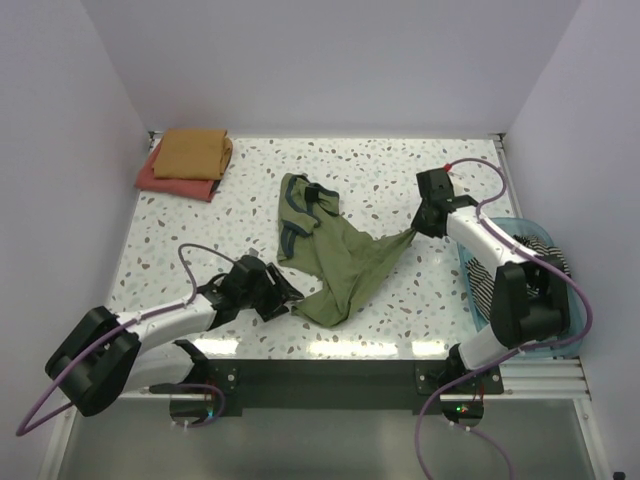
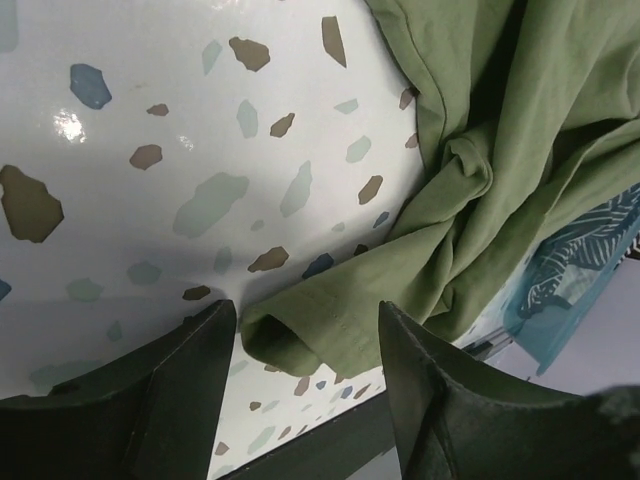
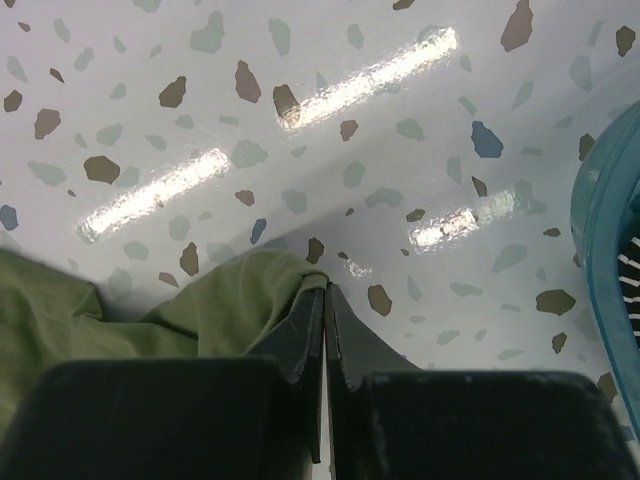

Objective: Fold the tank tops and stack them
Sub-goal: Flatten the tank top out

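Note:
An olive green tank top (image 1: 335,255) with navy trim lies crumpled mid-table. My right gripper (image 1: 412,234) is shut on its right corner, pulling the cloth (image 3: 215,300) taut; the pinched edge shows at my right gripper (image 3: 326,290). My left gripper (image 1: 290,296) stands open at the near hem, with a folded corner of the green cloth (image 2: 320,320) lying between its jaws (image 2: 305,340), not clamped. A black-and-white striped tank top (image 1: 505,270) sits in the blue basket (image 1: 470,270). A mustard tank top (image 1: 193,152) lies folded on a red one (image 1: 160,182) at the far left.
The translucent blue basket rim (image 3: 600,240) is close to the right of my right gripper. White walls enclose the table on three sides. A black rail (image 2: 330,440) marks the near table edge just on the near side of my left gripper.

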Controlling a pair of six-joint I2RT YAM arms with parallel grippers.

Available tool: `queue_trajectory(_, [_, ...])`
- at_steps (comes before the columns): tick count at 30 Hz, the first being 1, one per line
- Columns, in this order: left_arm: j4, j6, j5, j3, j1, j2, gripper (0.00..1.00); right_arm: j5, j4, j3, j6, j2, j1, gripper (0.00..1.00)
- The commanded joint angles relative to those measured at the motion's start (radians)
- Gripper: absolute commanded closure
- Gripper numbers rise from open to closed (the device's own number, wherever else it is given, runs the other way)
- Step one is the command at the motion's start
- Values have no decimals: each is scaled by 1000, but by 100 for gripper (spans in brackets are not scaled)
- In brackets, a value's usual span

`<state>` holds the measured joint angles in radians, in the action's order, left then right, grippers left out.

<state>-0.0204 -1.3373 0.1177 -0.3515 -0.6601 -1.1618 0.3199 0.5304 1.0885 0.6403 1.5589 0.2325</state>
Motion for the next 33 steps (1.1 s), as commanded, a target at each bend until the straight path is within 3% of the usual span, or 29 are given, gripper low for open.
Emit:
queue_trajectory(1, [-69, 49, -41, -24, -24, -29, 37, -19, -32, 1, -16, -51, -16, 100])
queue_trajectory(8, [-67, 50, -87, -56, -87, -111, 37, -50, -46, 8, -14, -48, -28, 100])
queue_trajectory(11, [-55, 75, -95, -69, -101, -168, 46, -58, -46, 17, -14, -48, -27, 100])
queue_trajectory(14, [-33, 107, -113, -76, -104, -203, 64, -62, -41, 30, -17, -49, -32, 100])
queue_trajectory(18, [-52, 228, -167, -145, -92, -174, 97, -68, -20, 66, -31, -65, -38, 100])
queue_trajectory(19, [-65, 248, -173, -190, -76, -158, 100, -68, -11, 97, -34, -69, -41, 100])
queue_trajectory(27, [-373, 473, -366, -522, -10, 82, 100, -94, 95, 305, -73, -199, -64, 100])
queue_trajectory(33, [-544, 613, -516, -917, -1, 194, 100, -114, 167, 544, -122, -350, -70, 100])
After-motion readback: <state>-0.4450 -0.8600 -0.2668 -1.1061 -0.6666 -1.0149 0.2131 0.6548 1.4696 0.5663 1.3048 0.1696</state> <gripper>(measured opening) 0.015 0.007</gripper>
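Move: The tank top's loose near corner lies about 2 cm to the right of the open left hand and 2 cm below it, neither ahead nor back. The bunched strap end is some 35 cm ahead of the left hand and 3 cm to its right. From the right hand, which already holds the other end, that near corner is about 22 cm left, 18 cm back and 8 cm lower; the blue bin stands roughly 23 cm right and 8 cm back. The tank top's near corner is pinched as the left hand eases about 2.5 cm right and slightly down to the table and shuts. Both hands then hoist the cloth between them: the left rises nearly 30 cm, carrying forward some 10 cm and a little left, while the right keeps its grip and rises about 22 cm almost straight up. Both wrists tip their fingers upward, the left by some 40 degrees. ##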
